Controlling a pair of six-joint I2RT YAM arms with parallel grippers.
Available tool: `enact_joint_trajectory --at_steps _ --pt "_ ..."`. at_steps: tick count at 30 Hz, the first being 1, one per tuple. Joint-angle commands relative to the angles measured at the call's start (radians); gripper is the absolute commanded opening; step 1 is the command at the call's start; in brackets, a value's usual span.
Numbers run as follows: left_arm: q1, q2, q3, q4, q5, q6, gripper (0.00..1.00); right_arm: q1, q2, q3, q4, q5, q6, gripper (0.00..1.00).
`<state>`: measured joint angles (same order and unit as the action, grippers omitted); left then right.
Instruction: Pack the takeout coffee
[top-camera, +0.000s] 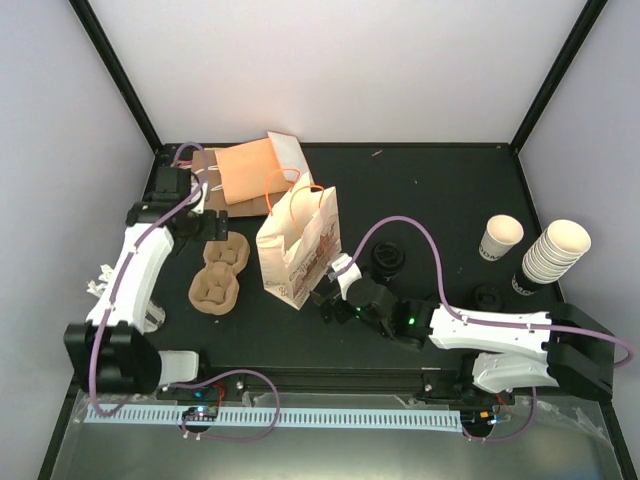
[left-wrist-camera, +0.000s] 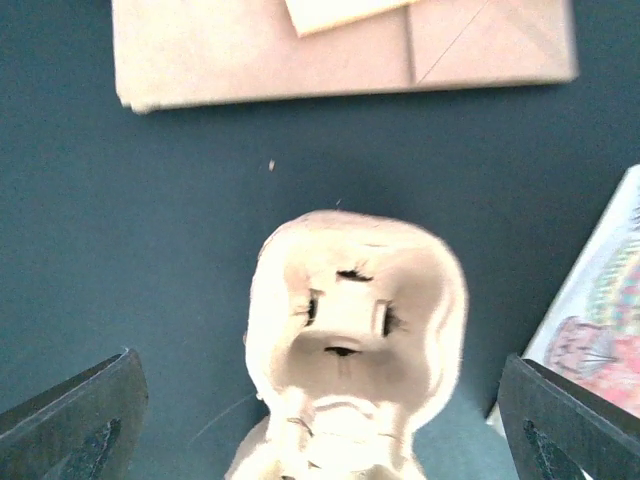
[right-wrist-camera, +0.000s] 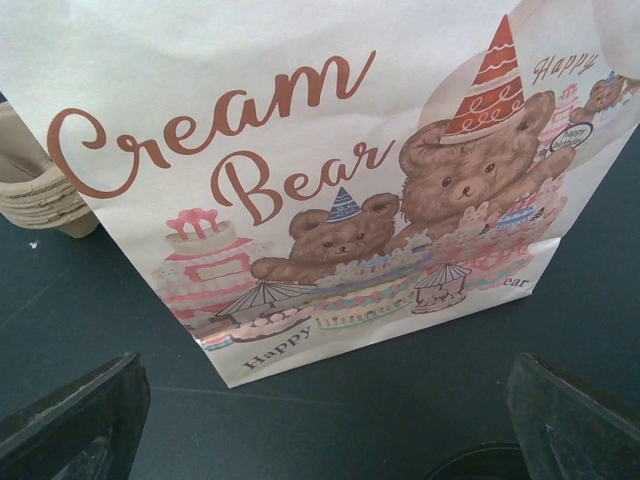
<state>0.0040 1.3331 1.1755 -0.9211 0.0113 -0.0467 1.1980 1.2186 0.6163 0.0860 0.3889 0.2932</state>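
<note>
The takeout coffee (top-camera: 500, 238), a small cream cup with dark print, stands upright at the right of the table, far from both grippers. A printed white paper bag (top-camera: 300, 245) stands open in the middle. My right gripper (top-camera: 322, 292) is open just in front of its lower right side. In the right wrist view the bag (right-wrist-camera: 300, 170) fills about the upper half of the frame, and the open right gripper (right-wrist-camera: 320, 440) holds nothing. My left gripper (top-camera: 217, 232) hovers over a tan pulp cup carrier (top-camera: 225, 256). In the left wrist view the left gripper (left-wrist-camera: 320, 440) is open wide, its fingers apart from the carrier (left-wrist-camera: 355, 340).
One of the pulp carrier's two cup wells lies nearer than the other. Flat paper bags (top-camera: 250, 175) lie at the back left. A tall stack of nested cups (top-camera: 550, 255) stands right of the single cup. Black lids (top-camera: 385, 257) (top-camera: 487, 295) sit on the table right of the bag.
</note>
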Motion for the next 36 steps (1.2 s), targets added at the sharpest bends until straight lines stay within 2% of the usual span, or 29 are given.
enact_joint_trajectory --at_steps 1,3,6,9,14,20,23,29,33,36 --pt "-0.006 -0.165 -0.026 0.053 0.034 -0.089 0.99 -0.008 -0.005 0.011 0.013 0.038 -0.007 1.00" --pt "0.001 -0.255 -0.065 0.081 0.013 -0.159 0.99 -0.013 -0.015 0.008 0.010 0.044 -0.011 1.00" --pt "0.010 -0.352 -0.153 0.179 0.160 -0.170 0.99 -0.023 -0.030 0.002 0.001 0.049 -0.016 1.00" --pt "0.008 -0.387 -0.185 0.166 0.288 -0.218 0.99 -0.042 -0.046 -0.004 -0.014 0.048 -0.020 1.00" --pt "-0.040 -0.420 -0.236 0.085 0.429 -0.329 0.83 -0.077 -0.092 -0.025 -0.026 0.016 -0.025 1.00" --pt "-0.252 -0.512 -0.339 0.095 0.339 -0.517 0.78 -0.131 -0.128 -0.028 -0.053 -0.046 -0.031 1.00" --pt "-0.319 -0.559 -0.393 0.105 0.313 -0.599 0.71 -0.163 -0.152 -0.033 -0.066 -0.077 -0.023 1.00" --pt "-0.483 -0.592 -0.508 0.151 0.258 -0.758 0.43 -0.207 -0.178 -0.046 -0.069 -0.111 -0.010 1.00" --pt "-0.589 -0.574 -0.566 0.212 0.182 -0.850 0.32 -0.214 -0.174 -0.050 -0.062 -0.117 -0.007 1.00" --pt "-0.622 -0.570 -0.590 0.230 0.118 -0.898 0.22 -0.215 -0.173 -0.052 -0.062 -0.122 -0.001 1.00"
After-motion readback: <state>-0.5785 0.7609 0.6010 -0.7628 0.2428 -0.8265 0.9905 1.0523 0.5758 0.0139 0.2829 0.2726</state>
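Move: The paper bag stands about 18 cm to the left hand's right and 2 cm back, its middle some 4 cm lower; the cup holder lies under that hand, roughly 3 cm back and 1 cm left, 15 cm down. From the right hand the near black cup is about 5 cm ahead and 7 cm right, 9 cm down; the far black cup is 13 cm ahead and 14 cm right, and the bag 14 cm ahead and 6 cm left. Already clear of the cup holder, the left hand rises about 6 cm drawing back, then swings right and back towards the bag's near end, some 16 cm each way overall, sinking to finish 5 cm below its start. It rolls about 35 degrees, fingertips swinging rightward, while the fingers close most of the way, on nothing. The open right hand eases right and forward, some 6 cm, to over the near black cup, rising slightly. ##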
